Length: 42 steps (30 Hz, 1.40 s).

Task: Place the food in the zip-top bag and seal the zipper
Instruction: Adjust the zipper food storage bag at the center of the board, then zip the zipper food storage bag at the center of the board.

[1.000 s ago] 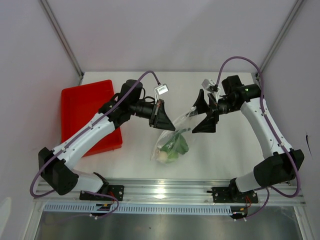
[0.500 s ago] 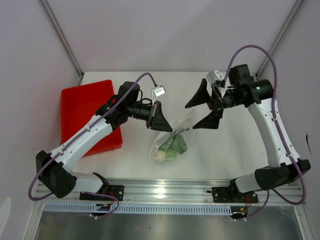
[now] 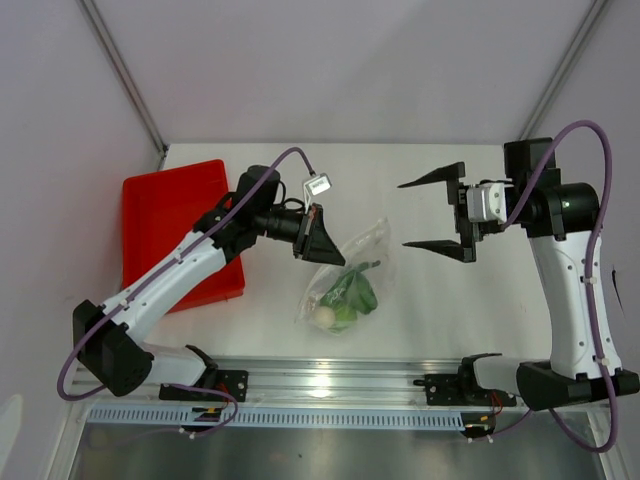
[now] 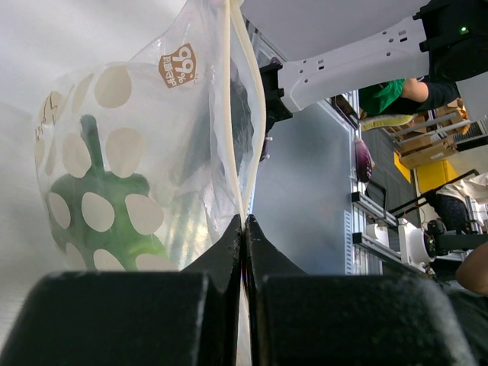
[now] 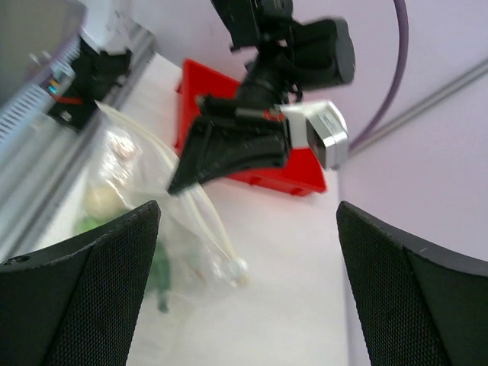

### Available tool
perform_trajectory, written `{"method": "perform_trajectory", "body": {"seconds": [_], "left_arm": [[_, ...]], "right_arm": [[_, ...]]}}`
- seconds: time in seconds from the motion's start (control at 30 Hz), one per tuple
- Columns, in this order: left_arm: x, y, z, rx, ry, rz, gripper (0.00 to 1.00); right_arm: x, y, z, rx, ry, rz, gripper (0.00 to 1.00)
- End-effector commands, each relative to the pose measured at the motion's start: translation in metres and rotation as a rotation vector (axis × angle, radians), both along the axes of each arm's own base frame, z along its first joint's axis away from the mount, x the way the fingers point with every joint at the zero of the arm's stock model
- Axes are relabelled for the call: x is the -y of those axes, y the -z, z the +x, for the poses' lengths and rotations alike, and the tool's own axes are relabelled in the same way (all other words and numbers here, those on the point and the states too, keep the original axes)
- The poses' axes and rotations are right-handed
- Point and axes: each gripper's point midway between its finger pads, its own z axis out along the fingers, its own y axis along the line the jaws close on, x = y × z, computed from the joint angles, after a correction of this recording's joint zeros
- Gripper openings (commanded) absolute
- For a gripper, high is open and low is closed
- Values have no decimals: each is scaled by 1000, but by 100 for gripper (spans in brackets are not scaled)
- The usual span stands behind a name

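Observation:
The clear zip-top bag [image 3: 352, 272] lies in the middle of the table with its mouth edge raised at the left. Inside it is the food: green pieces [image 3: 350, 293] and a small white ball [image 3: 325, 315]. My left gripper [image 3: 331, 256] is shut on the bag's zipper edge. In the left wrist view its tips [image 4: 244, 223] pinch the pale zipper strip [image 4: 245, 122], and a dark green pepper [image 4: 99, 210] shows through the spotted plastic. My right gripper [image 3: 403, 214] hangs open to the right of the bag, apart from it. The right wrist view shows the bag [image 5: 145, 221] ahead of its wide open gripper [image 5: 248, 207].
A red tray [image 3: 170, 215] sits at the left of the table behind my left arm; it also appears in the right wrist view [image 5: 301, 181]. A metal rail [image 3: 330, 378] runs along the near table edge. White walls close in the back and sides.
My right gripper, open throughout, has drawn back to the right, away from the bag's right end. The left gripper has kept its pinch on the zipper edge and hardly moved.

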Motion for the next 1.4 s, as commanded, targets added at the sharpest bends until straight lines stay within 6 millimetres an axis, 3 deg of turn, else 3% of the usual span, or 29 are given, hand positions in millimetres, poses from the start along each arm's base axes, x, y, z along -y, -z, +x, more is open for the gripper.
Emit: {"method": "perform_trajectory", "body": {"seconds": [0.0,0.07,0.17,0.2,0.23,0.4,0.5,0.63,0.67,0.7,0.73,0.77,0.8,0.83,0.87,0.9,0.93,0.97,1.03,1.1,1.17,1.2,1.3,1.37], "left_arm": [[-1,-7,-1,34,13,-36,1],[0,-6,0,30,15,-37,1],[1,-3,0,19,17,-36,1],[1,-4,1,25,18,-44,1],[2,-3,0,17,22,-44,1],[2,-1,0,12,28,-43,1],[2,-2,0,14,31,-44,1],[4,-3,2,11,34,-48,1],[4,-3,3,11,33,-51,1],[5,-4,2,10,35,-53,1],[5,-2,1,-2,35,-53,1],[4,-2,1,-3,36,-58,1],[4,-4,0,8,36,-68,1],[3,0,-1,-6,36,-62,1],[3,0,-2,-5,36,-63,1],[3,1,-2,-9,37,-62,1],[2,2,-4,-10,38,-61,1],[2,3,-5,-13,38,-60,1],[0,5,-7,-17,38,-57,1],[-2,2,-9,-5,37,-63,1],[-4,4,-12,-8,40,-57,1],[-4,4,-12,-5,41,-57,1],[-6,5,-13,12,46,-49,1],[-7,7,-14,7,44,-34,1]], "right_arm": [[6,-11,-9,193,-42,145,99],[9,-15,3,252,-24,147,99],[14,-16,22,169,9,131,99],[16,-23,26,263,20,143,99],[17,-17,35,237,31,143,100],[21,-25,44,154,52,133,99],[15,-50,22,207,13,138,99],[1,-86,-45,533,-124,195,99],[-2,-79,-47,551,-143,201,99],[1,-85,-73,637,-164,215,99],[0,-96,-77,794,-184,237,99],[-3,-78,-72,744,-200,231,99],[0,-78,-89,813,-203,237,99],[-1,-88,-87,931,-185,243,100],[-5,-93,-74,917,-91,226,99],[-12,-69,-53,660,-22,197,99],[-11,-82,-50,734,57,248,99],[-15,-56,-18,559,187,244,99],[-8,-72,4,408,325,355,99],[4,-75,37,156,516,402,99],[5,-38,74,-66,643,303,99],[6,-29,81,-122,675,280,99],[10,23,101,-446,772,184,99],[17,40,112,-603,826,185,99]]}}
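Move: The bag's far top corner stands about 6 cm ahead of the right hand, 2 cm to its left and some 16 cm below. Nearby, the left gripper's closed tips are roughly 8 cm left, level fore and aft and 15 cm below that hand; the food in the bag lies about 5 cm ahead, 7 cm left and 40 cm below. From the left hand the corner is some 6 cm ahead, 7 cm right and barely lower. Swinging above the bag with its jaws wide open, the right hand goes about 8 cm forward, then some 17 cm back while rising and rolling, then roughly 19 cm forward again and down 10 cm, its fingers turning clockwise by nearly 40 degrees to point left and ahead. The left hand keeps its pinch on the zipper edge and lowers it a good 2 cm. ##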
